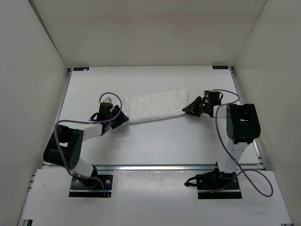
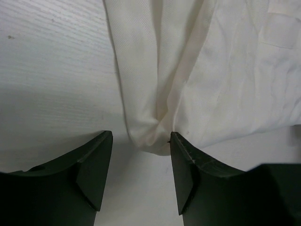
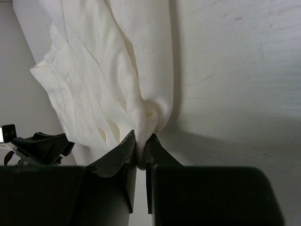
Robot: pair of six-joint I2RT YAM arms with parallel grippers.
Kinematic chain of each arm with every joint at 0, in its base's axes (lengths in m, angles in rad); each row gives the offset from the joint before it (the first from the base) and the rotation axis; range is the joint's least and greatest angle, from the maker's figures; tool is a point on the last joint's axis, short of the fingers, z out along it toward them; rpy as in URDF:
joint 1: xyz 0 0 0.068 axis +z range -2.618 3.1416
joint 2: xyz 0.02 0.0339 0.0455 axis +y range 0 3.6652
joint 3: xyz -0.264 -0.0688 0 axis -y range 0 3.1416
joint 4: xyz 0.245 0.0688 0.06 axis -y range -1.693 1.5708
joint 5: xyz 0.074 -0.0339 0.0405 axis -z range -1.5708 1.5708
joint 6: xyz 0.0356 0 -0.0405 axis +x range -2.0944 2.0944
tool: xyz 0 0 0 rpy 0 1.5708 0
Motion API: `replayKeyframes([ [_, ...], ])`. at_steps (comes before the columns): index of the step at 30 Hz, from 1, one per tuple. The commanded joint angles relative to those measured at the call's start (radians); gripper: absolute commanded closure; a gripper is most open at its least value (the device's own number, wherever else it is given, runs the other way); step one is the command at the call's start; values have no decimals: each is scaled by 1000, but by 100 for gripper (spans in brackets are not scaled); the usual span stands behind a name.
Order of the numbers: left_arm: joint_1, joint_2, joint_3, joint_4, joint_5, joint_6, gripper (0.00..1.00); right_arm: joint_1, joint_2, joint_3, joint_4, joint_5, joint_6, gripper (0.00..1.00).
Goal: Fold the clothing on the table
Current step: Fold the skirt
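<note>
The clothing (image 1: 155, 106) is a wrinkled white strip lying across the middle of the table (image 1: 160, 141), running from lower left to upper right. My left gripper (image 1: 121, 117) sits at its left end. In the left wrist view that gripper (image 2: 141, 135) is open, and the bunched tip of the clothing (image 2: 188, 70) reaches just between the fingertips (image 2: 101, 150) without being pinched. My right gripper (image 1: 189, 109) is at the strip's right end. Seen from the right wrist, this gripper (image 3: 141, 140) is shut on a gathered fold of the clothing (image 3: 117, 61).
White walls enclose the table on three sides. A metal rail (image 1: 164, 167) runs along the near edge, with black brackets (image 1: 80, 69) at the far corners. Purple cables (image 1: 225, 141) loop beside both arms. The left arm's end (image 3: 40, 146) shows in the right wrist view.
</note>
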Motion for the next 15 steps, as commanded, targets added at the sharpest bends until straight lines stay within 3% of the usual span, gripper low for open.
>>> replayKeyframes([
  [1, -9, 34, 40, 56, 5, -25, 38, 5, -61, -19, -10, 22, -39, 100],
  [3, -11, 77, 84, 59, 45, -11, 52, -23, -87, -26, -48, 32, -68, 100],
  [4, -8, 88, 104, 48, 74, 5, 69, -26, -107, -23, -60, 32, -95, 100],
  [7, 6, 180, 222, -10, 176, 50, 100, -50, -142, 15, -190, 22, -172, 100],
  [11, 15, 310, 365, -83, 304, 117, 100, -47, -168, 145, -413, 90, -325, 100],
  [15, -9, 445, 581, -244, 315, 202, 100, -8, -153, 338, -640, 246, -424, 100],
])
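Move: The skirt's near left corner lies between the left hand's open fingers, about 1 cm ahead of and 1 cm below its hand point. The right hand already pinches the near right corner, right at its fingertips. The skirt's middle is roughly 9 cm ahead and 14 cm right of the left hand. Its far left corner lies some 15 cm ahead of the left hand, and its far right corner about 14 cm ahead and 1 cm right of the right hand. Left pinches its corner, dragging it forward-right some 9 cm; right raises its held corner 4 cm and rightwards. ##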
